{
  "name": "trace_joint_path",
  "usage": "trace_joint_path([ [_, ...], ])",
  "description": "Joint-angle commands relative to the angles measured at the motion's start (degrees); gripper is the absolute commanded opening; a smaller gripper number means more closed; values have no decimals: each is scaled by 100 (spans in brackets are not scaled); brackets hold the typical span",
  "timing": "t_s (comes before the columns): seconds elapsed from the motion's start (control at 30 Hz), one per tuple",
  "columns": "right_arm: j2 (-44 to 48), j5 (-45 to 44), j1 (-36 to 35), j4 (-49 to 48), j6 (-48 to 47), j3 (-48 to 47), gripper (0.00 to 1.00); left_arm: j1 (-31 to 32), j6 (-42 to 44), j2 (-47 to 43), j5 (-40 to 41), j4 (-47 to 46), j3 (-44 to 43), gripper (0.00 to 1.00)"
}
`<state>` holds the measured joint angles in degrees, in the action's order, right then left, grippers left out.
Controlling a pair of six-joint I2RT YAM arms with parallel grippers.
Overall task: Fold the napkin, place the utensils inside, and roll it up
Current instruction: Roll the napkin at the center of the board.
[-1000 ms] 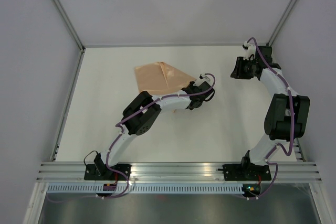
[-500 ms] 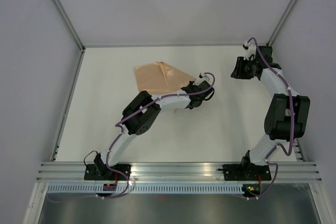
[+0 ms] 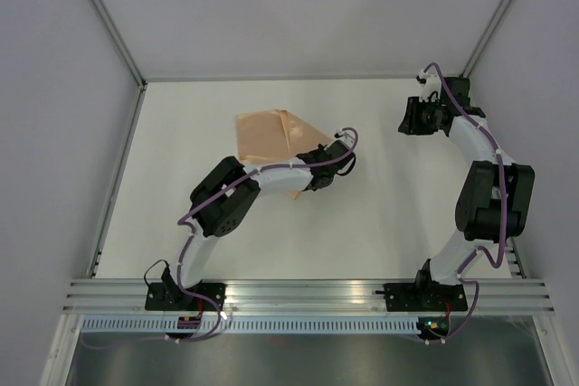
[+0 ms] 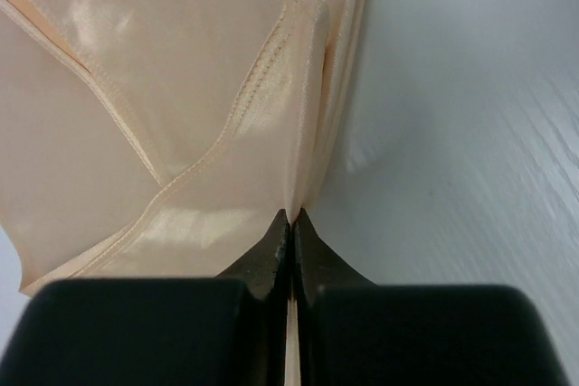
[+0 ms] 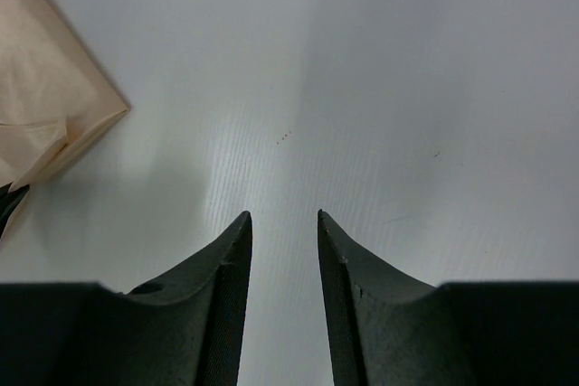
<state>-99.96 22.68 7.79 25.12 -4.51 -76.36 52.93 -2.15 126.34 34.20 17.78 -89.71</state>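
Note:
The peach-orange napkin (image 3: 270, 136) lies partly folded at the middle of the white table, with hems and overlapping layers showing in the left wrist view (image 4: 163, 88). My left gripper (image 3: 308, 180) sits at the napkin's near right edge. Its jaws are pressed together on a pinched ridge of the napkin (image 4: 294, 216). My right gripper (image 3: 407, 119) hovers far off at the back right, open over bare table (image 5: 283, 216) with nothing between its fingers. From that side a corner of the napkin (image 5: 45, 106) shows at the left. No utensils are in view.
The white table (image 3: 389, 214) is bounded by grey walls and metal frame posts at the back corners. An aluminium rail (image 3: 308, 294) carrying both arm bases runs along the near edge.
My left gripper closed on the napkin's edge, and the left arm shifted left and toward the near side, drawing the cloth's right corner with it. The right arm stayed still.

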Motion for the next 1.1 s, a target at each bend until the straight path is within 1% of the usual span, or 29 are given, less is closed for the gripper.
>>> trace_joint_path([
  [0.0,21,211,29,54,-357,-292,41,34,74,-188,-1371,95,691,2],
  [0.13,99,404,29,28,-638,-240,42,42,127,-470,-1784,-81,1122,2],
  [0.17,135,517,29,19,-760,-204,42,42,162,-610,-2002,-125,1314,2],
  [0.5,662,1160,12,-271,-1666,656,41,86,198,-1357,-3102,-415,2238,2],
  [0.57,890,1309,-6,-315,-2052,832,41,95,154,-1437,-3365,-451,2457,2],
  [0.8,1944,1836,-225,-447,-3441,2062,42,200,-48,-1692,-3999,-749,3029,2],
  [0.87,2349,1846,-401,-508,-3809,2317,44,244,-119,-1753,-4174,-794,3187,2],
  [1.0,2964,1872,-744,-623,-4171,2993,45,271,-154,-1833,-4465,-829,3363,2],
  [1.07,3315,1872,-1120,-745,-4268,3214,47,280,-154,-1859,-4596,-829,3425,2],
])
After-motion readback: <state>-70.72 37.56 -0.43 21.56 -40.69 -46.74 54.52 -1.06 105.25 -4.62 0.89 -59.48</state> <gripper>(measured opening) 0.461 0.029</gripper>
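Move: The left hand already grips the folded napkin's right-hand edge, low on the board; the napkin's middle lies about 11 cm ahead and 9 cm left of it. From that hand, the right corner is some 13 cm ahead and 5 cm right, the near corner 5 cm back and 6 cm left. From the empty right hand, the right corner is about 8 cm ahead, 23 cm left and 11 cm down, the napkin's middle 5 cm ahead and 38 cm left. Straight back towards the robot, level and low, the left hand drags the pinched napkin edge some 13 cm, turning clockwise as it goes and keeping its grip. Meanwhile the right hand swings back and to its left, about 15 cm in all and faster towards the end, turning roughly 40 degrees counter-clockwise, half-open and still well above the board, closing on the napkin's right corner. ##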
